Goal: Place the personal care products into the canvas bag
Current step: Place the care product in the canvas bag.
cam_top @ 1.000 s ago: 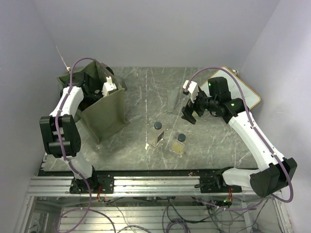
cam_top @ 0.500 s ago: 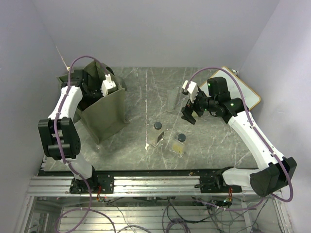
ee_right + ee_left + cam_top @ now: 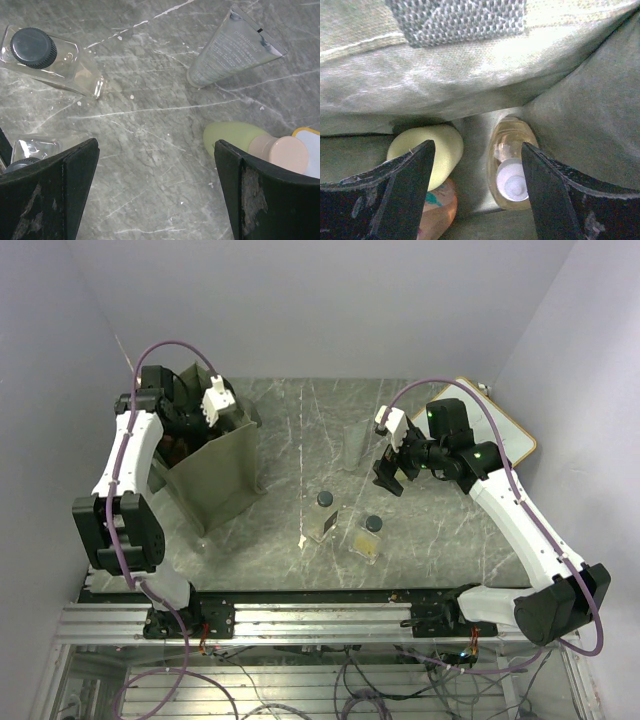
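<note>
The olive canvas bag [image 3: 212, 468] stands upright at the left. My left gripper [image 3: 214, 400] hovers open over its mouth. Looking down into the bag [image 3: 470, 90], I see a cream bottle [image 3: 431, 150], an orange bottle [image 3: 440, 212] and a clear yellowish bottle with a white cap [image 3: 512, 172] on the bottom; the left gripper [image 3: 477, 146] holds nothing. Two clear square bottles [image 3: 323, 514] [image 3: 368, 537] and a grey tube [image 3: 355, 446] stand on the table. My right gripper [image 3: 390, 476] [image 3: 156, 145] is open above bare table, between a square bottle [image 3: 47, 57], the tube [image 3: 235, 47] and a yellow-green bottle [image 3: 245, 139].
A wood-framed whiteboard [image 3: 505, 430] lies at the back right, its corner [image 3: 311, 157] right behind the yellow-green bottle. The second square bottle [image 3: 30, 150] sits by the right gripper's left finger. Walls close in on both sides of the marbled table [image 3: 300, 430].
My left gripper has risen and drawn back a little above the bag's mouth. The right arm and the items on the table have not moved.
</note>
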Motion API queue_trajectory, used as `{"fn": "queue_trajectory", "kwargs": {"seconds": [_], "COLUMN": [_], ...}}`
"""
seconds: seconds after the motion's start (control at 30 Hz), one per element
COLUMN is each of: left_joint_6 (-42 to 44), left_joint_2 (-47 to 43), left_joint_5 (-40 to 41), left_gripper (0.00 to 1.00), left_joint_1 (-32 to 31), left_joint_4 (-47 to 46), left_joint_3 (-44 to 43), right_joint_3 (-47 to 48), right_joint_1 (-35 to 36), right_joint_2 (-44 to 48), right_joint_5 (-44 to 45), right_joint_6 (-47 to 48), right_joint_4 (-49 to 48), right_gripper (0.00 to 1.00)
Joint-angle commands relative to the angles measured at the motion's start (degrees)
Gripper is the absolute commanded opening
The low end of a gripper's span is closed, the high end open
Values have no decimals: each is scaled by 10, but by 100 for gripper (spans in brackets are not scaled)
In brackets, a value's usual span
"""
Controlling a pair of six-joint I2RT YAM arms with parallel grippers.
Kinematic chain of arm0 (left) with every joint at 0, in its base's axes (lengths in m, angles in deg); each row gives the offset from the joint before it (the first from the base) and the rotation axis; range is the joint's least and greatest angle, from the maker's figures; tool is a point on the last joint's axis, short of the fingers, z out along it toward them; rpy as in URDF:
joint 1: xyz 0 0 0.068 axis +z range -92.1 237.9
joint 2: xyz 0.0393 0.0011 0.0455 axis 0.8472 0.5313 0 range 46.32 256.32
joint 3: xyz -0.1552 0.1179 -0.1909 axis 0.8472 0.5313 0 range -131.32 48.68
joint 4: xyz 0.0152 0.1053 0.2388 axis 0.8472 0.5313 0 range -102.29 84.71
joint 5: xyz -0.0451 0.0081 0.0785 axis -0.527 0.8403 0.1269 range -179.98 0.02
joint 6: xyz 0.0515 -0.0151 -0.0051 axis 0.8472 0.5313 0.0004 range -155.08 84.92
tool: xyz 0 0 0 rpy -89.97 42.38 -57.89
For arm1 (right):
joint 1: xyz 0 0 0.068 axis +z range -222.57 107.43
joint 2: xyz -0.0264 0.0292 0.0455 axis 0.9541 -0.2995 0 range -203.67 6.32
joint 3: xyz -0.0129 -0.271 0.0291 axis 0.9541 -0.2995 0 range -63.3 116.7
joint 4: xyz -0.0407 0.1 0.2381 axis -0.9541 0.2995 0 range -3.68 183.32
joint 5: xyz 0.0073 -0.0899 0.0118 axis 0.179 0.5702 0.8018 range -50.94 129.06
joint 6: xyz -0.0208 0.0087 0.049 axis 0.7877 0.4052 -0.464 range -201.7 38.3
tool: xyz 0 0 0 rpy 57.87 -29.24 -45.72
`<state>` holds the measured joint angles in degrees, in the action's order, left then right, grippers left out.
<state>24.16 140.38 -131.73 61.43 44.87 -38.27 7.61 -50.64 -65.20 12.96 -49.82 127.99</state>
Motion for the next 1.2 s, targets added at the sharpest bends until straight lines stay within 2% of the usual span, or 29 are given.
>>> {"fn": "queue_trajectory", "kwargs": {"seconds": [0.0,0.4,0.53,0.67,0.77,0.93,1.17], "left_joint_6": [-6,-55,-122,-225,-282,-339,-354], "left_joint_2": [-31,-91,-121,-146,-153,-172,-196], "left_joint_5": [15,35,53,66,71,119,185], "left_gripper": [80,80,80,83,83,84,85], "left_joint_1": [-2,-3,-3,-3,-7,-47,-162], "left_joint_4": [8,-28,-76,-124,-130,-137,-143], "left_joint_3": [-31,-65,-69,-78,-99,-113,-112], "right_joint_3": [13,16,16,15,13,18,30], "right_joint_1": [5,7,7,7,7,7,-6], "right_joint_2": [0,2,4,7,9,8,-1], "right_joint_5": [3,5,5,4,5,9,76], "right_joint_6": [4,2,0,-3,-11,-32,-74], "right_joint_4": [6,2,0,-5,-12,-21,-43], "right_gripper": [100,100,100,100,100,100,100]}}
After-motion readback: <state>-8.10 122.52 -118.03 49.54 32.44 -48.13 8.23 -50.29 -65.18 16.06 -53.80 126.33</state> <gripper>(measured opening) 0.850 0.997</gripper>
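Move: The open left hand is down inside the canvas bag, whose middle is about 8 cm below, 3 cm back and 2 cm left; the amber bottle already let go lies about 12 cm below it, 3 cm right and 1 cm back. Next is the nearer clear bottle with the black cap, some 25 cm right, 17 cm back and 14 cm lower; the other clear bottle stands about 11 cm right of that one and 4 cm nearer the base. From the right hand, the first clear bottle is roughly 14 cm left, 10 cm back and 18 cm down. The left hand, still open and empty, pulls almost straight up some 19 cm out of the canvas bag, leaving the amber bottle behind and clearing the rim. On the way the wrist tips the fingers up out of their steep downward slant and turns counter-clockwise, close to 30 degrees in all, and in the last part of the rise the hand swings about 6 cm right and a little back, over the bag's right side, to the side where the clear bottles stand. ##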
